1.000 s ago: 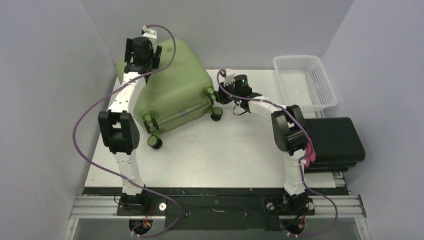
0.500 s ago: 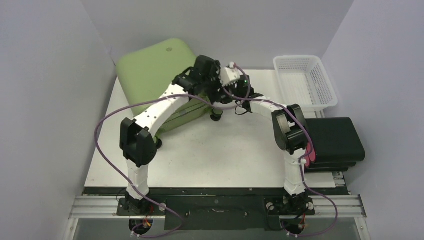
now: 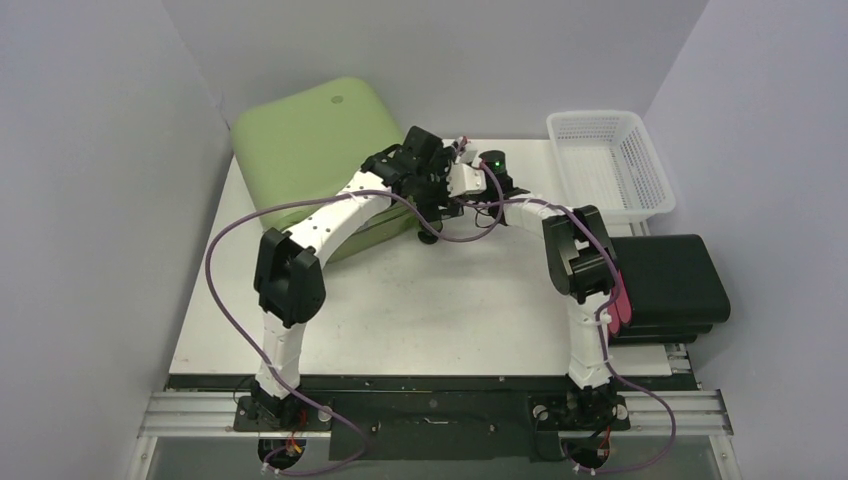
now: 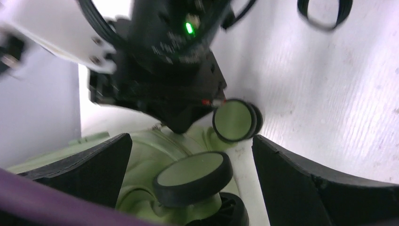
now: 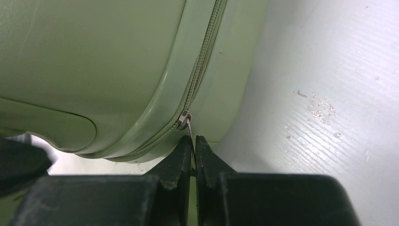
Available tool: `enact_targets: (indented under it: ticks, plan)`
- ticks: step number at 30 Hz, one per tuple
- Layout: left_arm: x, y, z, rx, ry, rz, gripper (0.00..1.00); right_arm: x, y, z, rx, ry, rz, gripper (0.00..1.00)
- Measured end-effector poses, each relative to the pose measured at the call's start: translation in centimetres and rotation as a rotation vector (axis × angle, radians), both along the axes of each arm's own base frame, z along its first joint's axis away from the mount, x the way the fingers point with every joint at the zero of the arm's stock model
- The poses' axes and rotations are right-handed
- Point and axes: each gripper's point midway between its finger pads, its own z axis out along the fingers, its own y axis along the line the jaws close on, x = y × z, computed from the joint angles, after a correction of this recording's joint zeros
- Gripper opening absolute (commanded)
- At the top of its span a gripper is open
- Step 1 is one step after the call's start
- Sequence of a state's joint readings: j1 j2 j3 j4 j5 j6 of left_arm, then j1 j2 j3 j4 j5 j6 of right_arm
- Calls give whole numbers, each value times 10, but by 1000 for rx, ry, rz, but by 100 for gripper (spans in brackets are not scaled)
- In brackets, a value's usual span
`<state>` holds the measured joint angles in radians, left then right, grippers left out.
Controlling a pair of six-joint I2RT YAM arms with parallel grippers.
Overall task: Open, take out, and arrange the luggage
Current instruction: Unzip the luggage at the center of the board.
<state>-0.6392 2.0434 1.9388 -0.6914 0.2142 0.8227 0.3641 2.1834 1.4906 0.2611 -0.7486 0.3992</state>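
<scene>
The light green luggage [image 3: 310, 140] lies at the back left of the table, broad face up. My left gripper [image 4: 192, 141] stands open at its right near corner, and a black-rimmed wheel [image 4: 195, 176] sits between its fingers [image 4: 301, 183] without touching them. A second wheel [image 4: 235, 120] shows just beyond. My right gripper [image 5: 194, 141] is shut on the metal zipper pull [image 5: 188, 123] at the luggage's rounded corner [image 5: 94, 56]. The zipper [image 5: 202, 52] looks closed there. In the top view both wrists crowd together at that corner [image 3: 440, 185].
A white mesh basket [image 3: 610, 160] stands at the back right. A black case with a pink-red side [image 3: 670, 285] lies at the right edge, beside the right arm's elbow. Grey walls close in at the left, back and right. The left arm's purple cable [image 3: 230, 250] loops over the table.
My left arm has swung from the luggage's far left end across to its right near corner. The luggage has stayed with its broad face up. The right gripper stayed on the zipper pull.
</scene>
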Motion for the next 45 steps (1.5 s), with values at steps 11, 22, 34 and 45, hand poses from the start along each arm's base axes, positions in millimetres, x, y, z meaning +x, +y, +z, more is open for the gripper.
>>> enact_targets:
  ticks: [11, 22, 34, 45]
  plan:
    - [-15, 30, -10, 159, 48, -53, 61, -9, 7, -1, 40, 14, 37, 0]
    - [-73, 103, -11, 192, 126, -13, 60, -61, 58, 0, 45, 5, 192, 0]
    - [-139, 158, -40, 208, 328, 62, 60, -67, 108, 12, 28, -13, 251, 0]
    - [-173, 237, -67, 331, 542, 318, 61, -28, 109, 13, -32, -38, 123, 0]
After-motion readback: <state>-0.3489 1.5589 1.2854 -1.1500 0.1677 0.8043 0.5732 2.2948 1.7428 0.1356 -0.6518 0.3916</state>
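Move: The suitcase's upper right wheel sits practically between the left gripper's open fingers, about 2 cm below the hand point. The lower wheel is some 13 cm below that hand and 2 cm back; the suitcase's middle is about 11 cm ahead, 21 cm left and 6 cm lower. The right gripper already pinches the zipper pull, its slider some 3 cm left and 1 cm ahead; from the left hand, the slider lies roughly 3 cm ahead, 1 cm right and 8 cm below. Close the left gripper partway on the upper wheel and drag the corner left and back, carrying on clear of the suitcase to about 24 cm left, 17 cm back and 7 cm lower, tipping the fingers some 30 degrees further down. Keep the right gripper shut on the zipper pull: follow about 8 cm back and left, then go forward 5 cm, still edging left. ##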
